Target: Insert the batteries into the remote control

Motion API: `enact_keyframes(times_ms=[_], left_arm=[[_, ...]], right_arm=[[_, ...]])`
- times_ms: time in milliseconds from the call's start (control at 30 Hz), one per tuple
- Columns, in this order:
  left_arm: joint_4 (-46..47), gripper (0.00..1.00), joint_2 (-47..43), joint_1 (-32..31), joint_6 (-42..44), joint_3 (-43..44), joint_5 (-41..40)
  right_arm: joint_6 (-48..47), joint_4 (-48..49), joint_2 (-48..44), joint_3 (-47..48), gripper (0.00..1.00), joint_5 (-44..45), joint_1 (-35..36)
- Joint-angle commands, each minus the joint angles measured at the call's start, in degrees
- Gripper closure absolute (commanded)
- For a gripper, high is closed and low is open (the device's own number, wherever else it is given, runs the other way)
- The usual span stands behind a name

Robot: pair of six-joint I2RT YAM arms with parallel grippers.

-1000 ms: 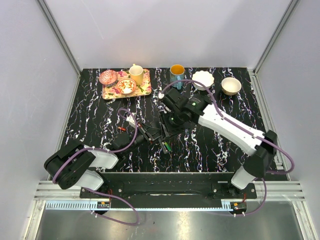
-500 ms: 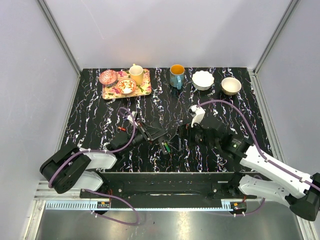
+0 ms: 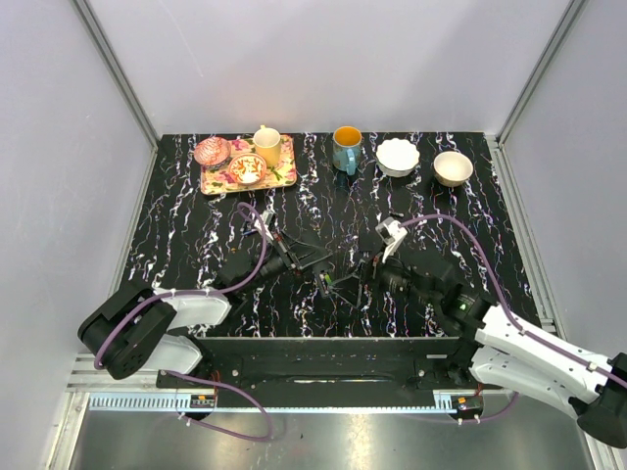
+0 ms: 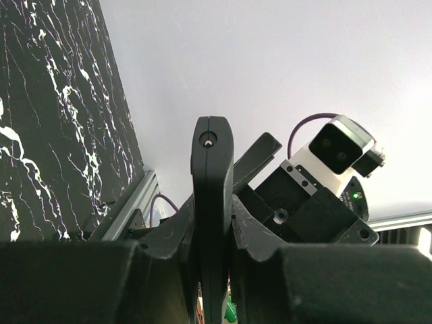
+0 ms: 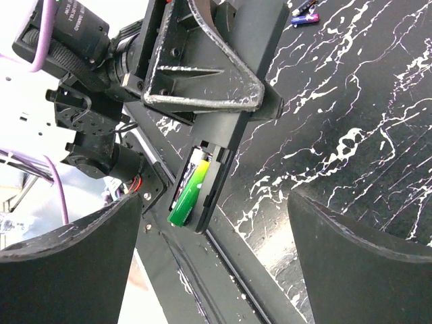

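Note:
My left gripper [image 3: 297,262] is shut on the black remote control [image 3: 318,275], holding it edge-on in the left wrist view, remote control [image 4: 212,175], above the table's front middle. In the right wrist view the remote control [image 5: 251,40] shows its open compartment, where a green battery [image 5: 187,196] lies slanted, its lower end over the compartment's edge. My right gripper [image 5: 216,216] stands open just right of the remote, its fingers [image 5: 74,263] wide apart with nothing between them. A loose battery [image 5: 305,17] lies on the black marbled table [image 5: 351,101].
At the back left a flowered tray [image 3: 284,177] carries cups and small bowls. A blue mug [image 3: 346,147], a white bowl [image 3: 398,155] and a tan bowl [image 3: 453,167] stand along the back. The metal base rail [image 3: 323,357] runs along the table's front edge.
My right gripper opened, let go of the green battery at the remote and drew back to the right as the arm folded low. My left gripper kept its hold, shifting slightly.

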Motion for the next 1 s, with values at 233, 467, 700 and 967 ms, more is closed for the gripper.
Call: enact_keyframes(times_ms=[233,467,700,967], left_arm=[[-0.64,1.0,-1.75,0.22,-2.24,3.69,-0.12],[-1.0,1.0,-3.16,0.21,-2.24,3.34,-0.21],[-0.91,1.0,-3.86,0.22,-2.15,2.9,-0.12],[0.32,1.0,-3.95,0.13,-2.5,2.46,-0.04]], right_arm=[[0.29,11.59,-3.37,-4.93,0.16,-4.21,-0.49],[0.56,11.68,-1.44,-4.67,0.24,-3.08,-0.66],[1.26,11.94,0.06,-4.32,0.28,-2.99,-1.1],[1.79,12.03,1.02,-4.23,0.32,-3.16,-1.54]])
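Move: The right hand, empty with its fingers wide open, has the green battery's middle about 4 cm to its left and 2 cm ahead, at about its own height, in the open compartment of the remote control. The remote's middle is some 6 cm left and 7 cm ahead of that hand; a purple battery lies on the table roughly 12 cm ahead, 24 cm left and 18 cm lower. From the left hand, which holds the remote, the green battery is about 5 cm straight back, at nearly its own height. The right hand first eases back and up about 1 cm with a slight tilt, then comes forward, down and a little left, ending about 1 cm nearer the green battery while its fingers close by roughly a quarter of their range, astride the loaded end of the remote; whether a pad already touches can't be made out. Meanwhile the left hand keeps its grip on the remote and raises it a little over 1 cm, hardly turning. ##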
